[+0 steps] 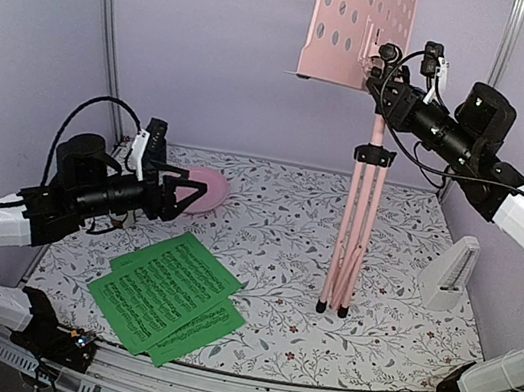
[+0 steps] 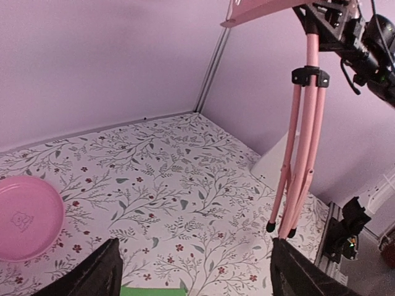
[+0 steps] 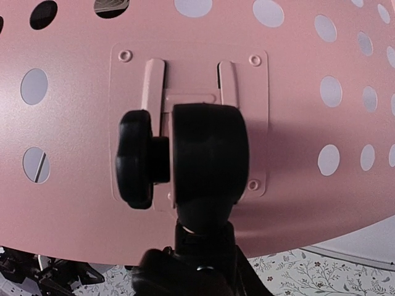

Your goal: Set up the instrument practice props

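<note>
The pink music stand (image 1: 353,222) is upright on the table with its legs drawn close together and its perforated desk (image 1: 358,25) tilted at the top. My right gripper (image 1: 380,78) is shut on the post just under the desk. In the right wrist view the desk's back (image 3: 308,92) and its black knob (image 3: 139,157) fill the frame. The green sheet-music pages (image 1: 169,293) lie fanned at the front left. The white metronome (image 1: 451,273) stands at the right. My left gripper (image 1: 184,196) hovers open over the table above the pages, holding nothing (image 2: 194,277).
A pink plate (image 1: 210,190) lies at the back left, just beyond my left gripper, and shows in the left wrist view (image 2: 24,216). Purple walls and metal frame posts (image 1: 106,16) close in the floral table (image 1: 278,219). The stand's feet (image 2: 281,229) rest right of centre.
</note>
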You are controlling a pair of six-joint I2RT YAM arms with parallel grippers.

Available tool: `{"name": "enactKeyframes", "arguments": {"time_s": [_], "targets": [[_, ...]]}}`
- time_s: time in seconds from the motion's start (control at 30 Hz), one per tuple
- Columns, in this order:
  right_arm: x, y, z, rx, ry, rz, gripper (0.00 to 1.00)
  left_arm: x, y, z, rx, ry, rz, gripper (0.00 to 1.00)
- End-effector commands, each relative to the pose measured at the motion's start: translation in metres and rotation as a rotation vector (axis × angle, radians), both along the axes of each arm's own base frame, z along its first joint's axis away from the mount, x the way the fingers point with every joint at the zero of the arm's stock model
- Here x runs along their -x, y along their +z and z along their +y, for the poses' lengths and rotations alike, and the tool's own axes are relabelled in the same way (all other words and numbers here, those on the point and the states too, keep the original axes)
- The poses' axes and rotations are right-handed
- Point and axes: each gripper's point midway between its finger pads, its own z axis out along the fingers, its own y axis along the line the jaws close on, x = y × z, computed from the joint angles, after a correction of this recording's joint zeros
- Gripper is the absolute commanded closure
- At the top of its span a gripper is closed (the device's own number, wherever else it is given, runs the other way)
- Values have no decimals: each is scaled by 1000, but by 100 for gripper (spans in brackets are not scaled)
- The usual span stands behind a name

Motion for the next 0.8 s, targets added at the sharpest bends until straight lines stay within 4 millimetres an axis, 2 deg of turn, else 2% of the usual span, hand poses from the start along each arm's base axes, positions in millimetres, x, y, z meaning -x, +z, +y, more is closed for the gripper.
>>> {"name": "enactKeyframes", "arguments": {"time_s": [0.0, 0.27, 0.37, 0.5, 0.63, 0.77], "targets": [[86, 139, -51, -346, 47, -410, 100, 10, 5, -38, -6, -57, -118, 22], [88, 134, -54, -401, 38, -405, 100, 34, -32, -135, -147, -167, -143, 33], [87, 134, -54, -408, 7, -408, 100, 36, -34, -166, -169, -192, -153, 37], [88, 134, -54, -416, -16, -417, 100, 38, -43, -197, -187, -232, -149, 39], [89, 135, -57, -429, -49, -425, 100, 36, -60, -222, -238, -248, -131, 43], [89, 136, -58, -435, -63, -427, 100, 24, -77, -232, -302, -194, -120, 48]]}}
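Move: The tripod's legs, hanging upright under the right hand, stand at mid-length roughly 30 cm to the left hand's right, level with it forward and about 7 cm lower. Below the left hand by some 28 cm, the pink plate lies about 16 cm ahead and 2 cm left, the green sheets about 12 cm back and 3 cm left. From the right hand, gripping the tripod's neck, the legs' middle is some 26 cm below and 8 cm back; the pink perforated board is about 6 cm ahead, 5 cm left and 6 cm up. The tripod stays gripped at its neck by the right hand, which eases back about 2 cm and rolls, swinging the legs leftward. Towards those legs the left hand sweeps some 22 cm right, sinking about 6 cm, turning roughly 15 degrees clockwise and narrowing its open fingers until they come close around the legs; contact can't be seen. ##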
